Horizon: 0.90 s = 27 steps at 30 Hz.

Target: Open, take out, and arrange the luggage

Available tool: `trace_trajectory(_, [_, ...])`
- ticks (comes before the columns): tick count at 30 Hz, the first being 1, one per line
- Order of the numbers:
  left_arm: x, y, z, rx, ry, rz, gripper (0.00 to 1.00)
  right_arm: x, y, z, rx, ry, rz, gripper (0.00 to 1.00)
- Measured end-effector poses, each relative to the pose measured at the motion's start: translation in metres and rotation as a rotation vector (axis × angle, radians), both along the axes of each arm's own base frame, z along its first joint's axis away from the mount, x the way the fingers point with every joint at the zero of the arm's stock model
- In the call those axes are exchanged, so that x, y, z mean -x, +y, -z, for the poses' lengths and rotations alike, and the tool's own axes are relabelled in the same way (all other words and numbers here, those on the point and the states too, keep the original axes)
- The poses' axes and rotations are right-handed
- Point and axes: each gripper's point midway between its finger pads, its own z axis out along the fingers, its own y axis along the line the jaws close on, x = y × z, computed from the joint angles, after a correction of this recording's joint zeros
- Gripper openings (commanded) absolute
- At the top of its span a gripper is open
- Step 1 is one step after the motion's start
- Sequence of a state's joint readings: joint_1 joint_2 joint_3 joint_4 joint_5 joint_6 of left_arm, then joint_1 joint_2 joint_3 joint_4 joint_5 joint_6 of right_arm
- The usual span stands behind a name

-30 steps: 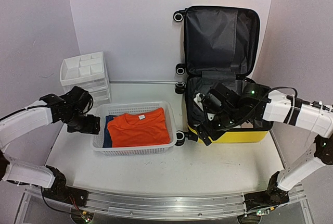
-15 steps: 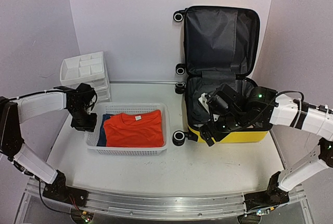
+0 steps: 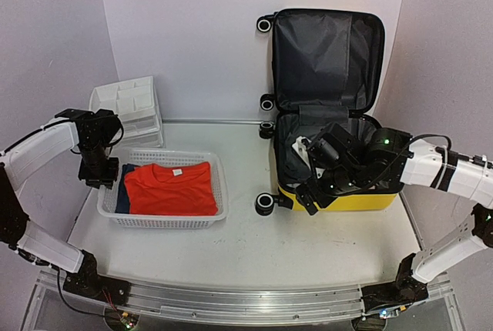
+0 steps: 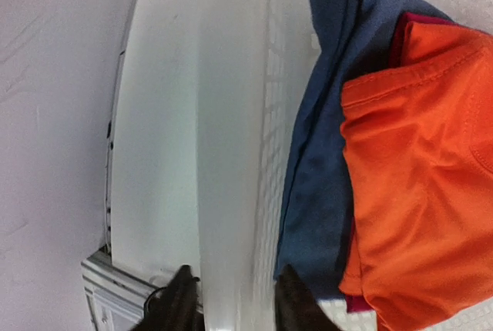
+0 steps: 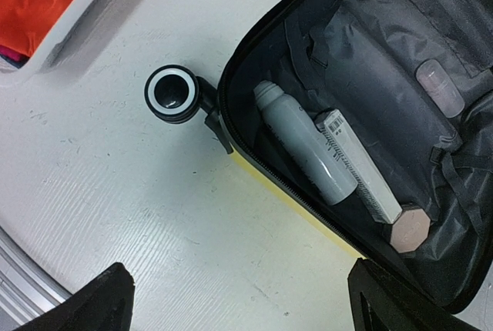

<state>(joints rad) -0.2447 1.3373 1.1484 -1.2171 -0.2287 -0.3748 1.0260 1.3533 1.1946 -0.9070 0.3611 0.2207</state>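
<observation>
The yellow suitcase (image 3: 356,201) lies open at the right, its lid upright against the back wall and dark grey lining showing. In the right wrist view it (image 5: 370,77) holds a grey bottle (image 5: 304,142), a white box (image 5: 358,165), a small clear pink container (image 5: 439,88) and a beige hexagonal cap (image 5: 408,227). My right gripper (image 3: 308,192) is wide open and empty, above the table by the case's front left corner (image 5: 243,289). My left gripper (image 3: 98,171) grips the left rim of the white mesh basket (image 3: 166,222), a finger on each side of the rim (image 4: 231,285).
The basket holds a folded orange shirt (image 3: 169,188) over a blue garment (image 4: 323,154). A white plastic drawer unit (image 3: 131,108) stands at the back left, just behind my left arm. A black-and-white suitcase wheel (image 5: 173,94) sticks out toward the basket.
My left gripper has moved left and the basket with the clothes has slid left with it, away from the suitcase. My right arm shifted slightly, then stayed still.
</observation>
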Motion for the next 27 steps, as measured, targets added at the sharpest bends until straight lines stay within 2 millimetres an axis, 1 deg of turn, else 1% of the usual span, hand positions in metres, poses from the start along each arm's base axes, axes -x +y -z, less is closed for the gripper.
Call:
trace_trajectory(1, [0.002,0.005,0.001,-0.023,0.015,-0.010,0.50,0.000,0.000,-0.001,-0.002,-0.002,-0.001,0.98])
trace_trajectory(3, [0.006,0.013,0.000,-0.064,0.033,-0.022,0.54,0.000,-0.002,-0.004,-0.008,-0.011,-0.001,0.98])
trace_trajectory(6, [0.009,0.020,-0.009,-0.096,0.040,-0.027,0.61,0.001,-0.007,-0.009,-0.017,-0.030,0.002,0.98])
trace_trajectory(8, [0.006,0.015,-0.016,-0.076,0.027,-0.017,0.68,0.002,-0.011,-0.012,-0.022,-0.041,0.005,0.98])
trace_trajectory(9, [0.003,0.009,-0.021,-0.062,0.011,-0.006,0.71,0.003,-0.012,-0.013,-0.024,-0.046,0.007,0.98])
trace_trajectory(10, [-0.001,-0.001,-0.027,-0.047,-0.010,0.018,0.72,0.003,-0.013,-0.015,-0.026,-0.051,0.008,0.98])
trace_trajectory(12, [-0.007,-0.036,-0.039,-0.004,-0.050,0.109,0.73,0.002,-0.015,-0.017,-0.026,-0.060,0.010,0.98])
trace_trajectory(15, [-0.021,-0.122,-0.056,0.103,-0.100,0.281,0.77,0.001,-0.016,-0.017,-0.022,-0.067,0.014,0.98])
trace_trajectory(17, [-0.034,-0.177,-0.055,0.162,-0.120,0.352,0.76,0.001,-0.016,-0.017,-0.022,-0.068,0.015,0.98])
trace_trajectory(18, [-0.040,-0.196,-0.052,0.180,-0.123,0.365,0.76,0.001,-0.015,-0.017,-0.023,-0.067,0.015,0.98])
trace_trajectory(19, [-0.050,-0.219,-0.046,0.197,-0.125,0.369,0.76,0.001,-0.015,-0.017,-0.023,-0.066,0.015,0.98])
trace_trajectory(21, [-0.068,-0.247,-0.031,0.210,-0.132,0.359,0.76,0.001,-0.015,-0.017,-0.027,-0.063,0.016,0.98])
trace_trajectory(22, [-0.077,-0.257,-0.023,0.215,-0.136,0.346,0.76,0.002,-0.015,-0.017,-0.030,-0.059,0.017,0.98])
trace_trajectory(24, [-0.094,-0.272,-0.005,0.210,-0.140,0.319,0.75,0.003,-0.014,-0.017,-0.040,-0.051,0.019,0.98])
trace_trajectory(27, [-0.119,-0.288,0.018,0.196,-0.156,0.281,0.69,0.005,-0.013,-0.018,-0.060,-0.043,0.026,0.98])
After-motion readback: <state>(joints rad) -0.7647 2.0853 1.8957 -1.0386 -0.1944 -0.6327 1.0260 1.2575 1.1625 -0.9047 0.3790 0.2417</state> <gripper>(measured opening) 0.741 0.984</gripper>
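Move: The left hand still has the basket's left rim, lifted off the table. It is bound for the right rim near the far corner, roughly 31 cm to its right, 12 cm ahead and 6 cm lower. The orange shirt lies between, 17 cm right and 5 cm ahead; the suitcase's near-left wheel stands about 41 cm right and 3 cm ahead. From the right hand that rim is about 22 cm left, 15 cm ahead and 10 cm below. Leftward a last 2 cm with the basket's left rim, then the left hand opens wide, lets go and rises clear. It swings fast to the right over the orange shirt, some 30 cm, reaching about 12 cm forward and turning some 15 degrees clockwise, then sinks about 7 cm from its peak, open fingers coming down astride the right rim without reaching it. ##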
